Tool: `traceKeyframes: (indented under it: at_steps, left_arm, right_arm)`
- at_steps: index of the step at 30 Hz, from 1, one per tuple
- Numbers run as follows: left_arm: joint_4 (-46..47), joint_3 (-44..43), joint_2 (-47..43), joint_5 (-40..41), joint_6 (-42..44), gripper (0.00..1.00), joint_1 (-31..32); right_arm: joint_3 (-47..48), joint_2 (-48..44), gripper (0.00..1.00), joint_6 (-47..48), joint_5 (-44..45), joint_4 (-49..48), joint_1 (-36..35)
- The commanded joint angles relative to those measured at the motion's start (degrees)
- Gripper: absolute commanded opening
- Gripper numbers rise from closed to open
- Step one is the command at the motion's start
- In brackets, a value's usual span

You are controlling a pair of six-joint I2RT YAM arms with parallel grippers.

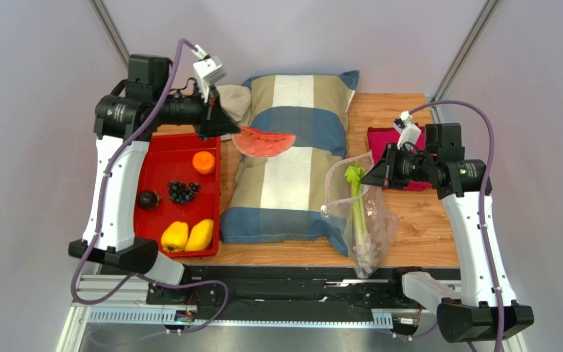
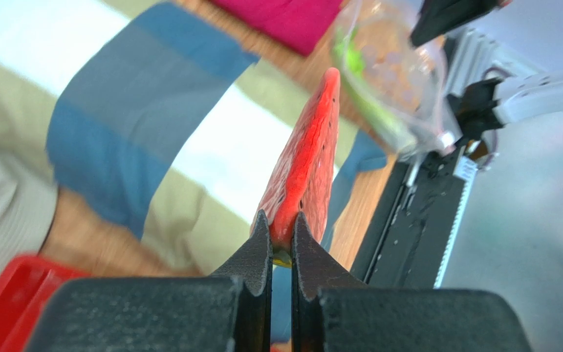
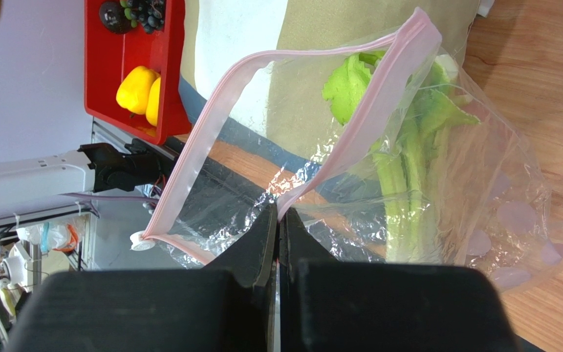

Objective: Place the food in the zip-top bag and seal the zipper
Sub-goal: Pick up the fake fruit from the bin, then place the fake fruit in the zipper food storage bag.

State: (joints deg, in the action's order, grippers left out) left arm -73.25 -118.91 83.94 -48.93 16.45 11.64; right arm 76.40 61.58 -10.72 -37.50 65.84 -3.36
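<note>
My left gripper [image 1: 227, 130] [image 2: 282, 220] is shut on a red watermelon slice [image 1: 264, 140] [image 2: 308, 158], held in the air over the striped pillow. My right gripper [image 1: 366, 176] [image 3: 278, 214] is shut on the pink zipper strip [image 3: 350, 136] of the clear zip-top bag [image 1: 361, 220] [image 3: 453, 183], holding its mouth open. A green celery stalk [image 1: 358, 213] [image 3: 402, 183] lies inside the bag. An orange [image 1: 204, 162], a dark grape cluster [image 1: 183, 191], a dark round fruit [image 1: 148, 198] and two yellow peppers [image 1: 187, 235] [image 3: 139, 92] sit in the red tray [image 1: 163, 156].
A striped pillow [image 1: 292, 165] covers the middle of the wooden table [image 1: 424, 227]. A magenta cloth [image 1: 389, 139] lies behind the right arm. The black rail [image 1: 292, 282] runs along the near edge.
</note>
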Motion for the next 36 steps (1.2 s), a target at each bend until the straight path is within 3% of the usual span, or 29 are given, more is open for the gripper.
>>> traceKeyframes:
  at_steps: [1, 6, 9, 17, 25, 28, 36]
  left_arm:
    - [2.5, -9.04, 5.87, -1.96, -12.47, 0.0, 6.98]
    - [4.78, -9.93, 8.51, -0.55, -15.56, 0.0, 16.9]
    - [5.84, -10.2, 10.71, -0.47, -18.72, 0.0, 19.29]
    - [4.79, -15.99, 18.36, 2.51, -22.07, 0.0, 24.13]
    - [4.43, -13.72, 20.91, 6.91, -26.11, 0.0, 27.47]
    - [6.01, -13.8, 21.09, 4.12, -28.75, 0.0, 27.91]
    - [4.0, -16.88, 25.3, 14.64, -37.53, 0.0, 32.39]
  right_arm:
    - [0.86, -2.52, 0.0, 2.11, 0.4, -0.89, -1.3]
    - [1.12, -3.83, 0.0, 2.2, -0.29, -1.33, -2.01]
    - [1.47, -4.89, 0.0, 2.11, -1.52, -1.94, -2.18]
    - [1.3, -6.74, 0.0, 1.32, -1.53, -3.35, -3.94]
    - [0.51, -8.23, 0.0, 0.26, -0.3, -5.29, -5.08]
    - [-0.28, -8.76, 0.0, -0.44, -0.04, -6.25, -5.61]
    - [0.06, -8.76, 0.0, -1.14, 0.4, -7.57, -6.14]
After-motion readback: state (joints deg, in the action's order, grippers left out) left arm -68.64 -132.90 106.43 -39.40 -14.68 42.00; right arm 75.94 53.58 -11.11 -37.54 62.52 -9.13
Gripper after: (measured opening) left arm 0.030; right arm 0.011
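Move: The left hand already grips the watermelon slice; the open mouth of the bag lies about 27 cm to its right, 5 cm back and 12 cm lower. The celery inside hangs some 32 cm right, 13 cm back and 22 cm down, while the pillow's middle is roughly 14 cm right, level ahead and 30 cm below. From the right hand, still pinching the rim, the mouth is 5 cm left, level ahead and at its height. Left hand swings the watermelon some 18 cm right to the bag mouth while right hand lifts rim and draws back. ##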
